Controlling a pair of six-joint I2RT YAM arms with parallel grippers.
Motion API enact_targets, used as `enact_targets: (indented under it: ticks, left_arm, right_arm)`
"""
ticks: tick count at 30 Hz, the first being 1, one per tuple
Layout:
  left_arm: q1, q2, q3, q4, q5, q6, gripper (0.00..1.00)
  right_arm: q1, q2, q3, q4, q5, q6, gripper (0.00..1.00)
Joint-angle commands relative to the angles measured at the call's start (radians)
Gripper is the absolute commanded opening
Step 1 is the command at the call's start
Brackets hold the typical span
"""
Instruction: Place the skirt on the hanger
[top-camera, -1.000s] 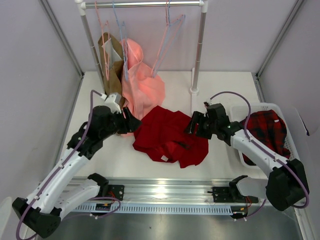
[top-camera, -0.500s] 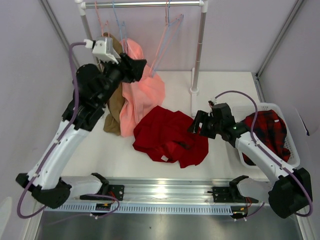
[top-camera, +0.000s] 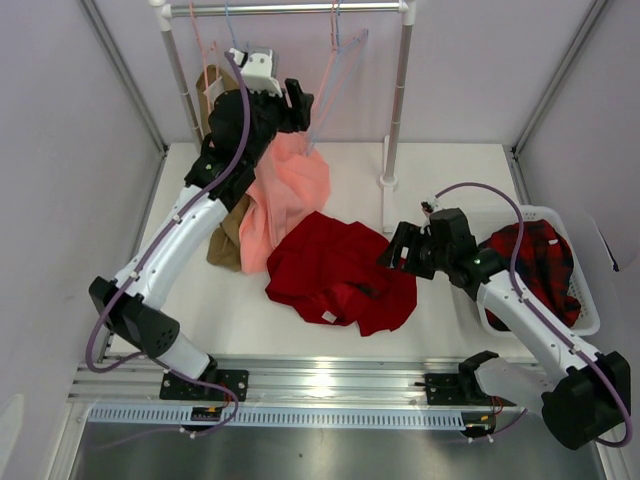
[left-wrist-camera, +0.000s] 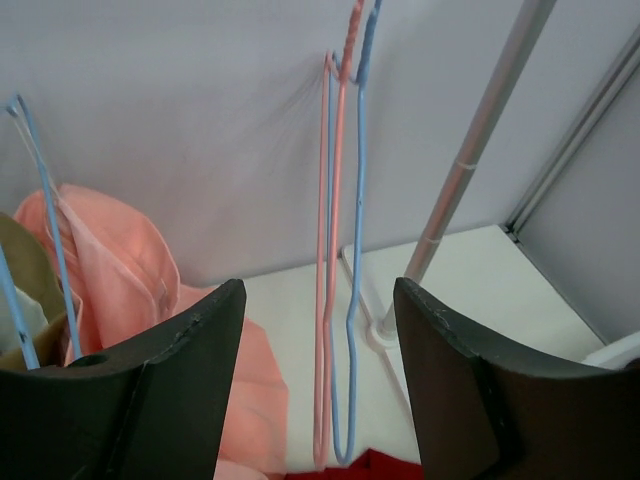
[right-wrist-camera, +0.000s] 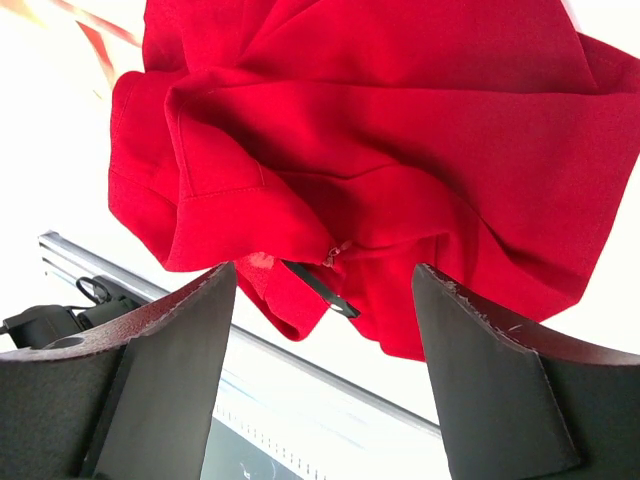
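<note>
The skirt (top-camera: 340, 268) lies crumpled, dark red, mid-table with a small white label near its front edge. In the right wrist view the skirt (right-wrist-camera: 380, 130) fills the upper part, its zip showing. My right gripper (top-camera: 395, 250) (right-wrist-camera: 322, 272) hovers open over the skirt's right edge, nothing between its fingers. The pale pink hanger (top-camera: 322, 88) hangs from the rail beside a light blue one. My left gripper (top-camera: 300, 105) (left-wrist-camera: 318, 290) is raised, open and empty, facing the hanger (left-wrist-camera: 325, 300), which hangs beyond the fingertips. A sliver of the skirt (left-wrist-camera: 372, 468) shows below.
The clothes rail (top-camera: 290, 8) stands on a post (top-camera: 397, 100) at the back. A salmon-pink garment (top-camera: 285, 180) and a brown garment (top-camera: 226, 235) hang at its left. A light blue hanger (left-wrist-camera: 357, 250) hangs beside the pink one. A white basket (top-camera: 592, 318) holds plaid cloth (top-camera: 540, 260).
My left arm has swung up from the table beside the skirt to the rail, its jaws opening wider. The right arm has barely shifted.
</note>
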Motion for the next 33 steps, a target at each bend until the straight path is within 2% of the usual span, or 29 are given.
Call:
enact_targets:
  ticks: [1, 5, 14, 33]
  left_arm:
    - [0.033, 0.033, 0.11, 0.086, 0.088, 0.04, 0.67]
    - [0.042, 0.122, 0.24, 0.017, 0.097, 0.054, 0.66]
    - [0.047, 0.232, 0.326, -0.018, 0.116, 0.071, 0.65]
    - [0.052, 0.323, 0.384, -0.083, 0.103, 0.089, 0.65]
  right_arm:
    - [-0.004, -0.03, 0.04, -0.015, -0.011, -0.003, 0.77]
    - [-0.004, -0.037, 0.051, -0.023, -0.01, -0.005, 0.77]
    - [-0.004, -0.049, 0.068, -0.044, -0.002, -0.012, 0.77]
    - [-0.009, -0.064, 0.057, -0.06, -0.007, -0.018, 0.77]
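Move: The empty pink and blue hangers hang nearly edge-on between my open left fingers' line of sight, about 13 cm ahead, 5 cm right and 5 cm lower at their middle. The rack's right post stands some 15 cm ahead and 18 cm right of that hand. The hanging coral garment is about 10 cm ahead, 8 cm left and 20 cm below. From my waiting right hand, the hangers lie roughly 30 cm ahead, 10 cm left and 25 cm up. I carry my empty left hand about 7 cm forward and 3 cm right towards the pink and blue hangers, arching up some 4 cm first, then sinking to a little below where I began. I keep the fingers open and pointing ahead, rolling the wrist only about 5 degrees, left side up, so the wires stay lined up with the gap. ##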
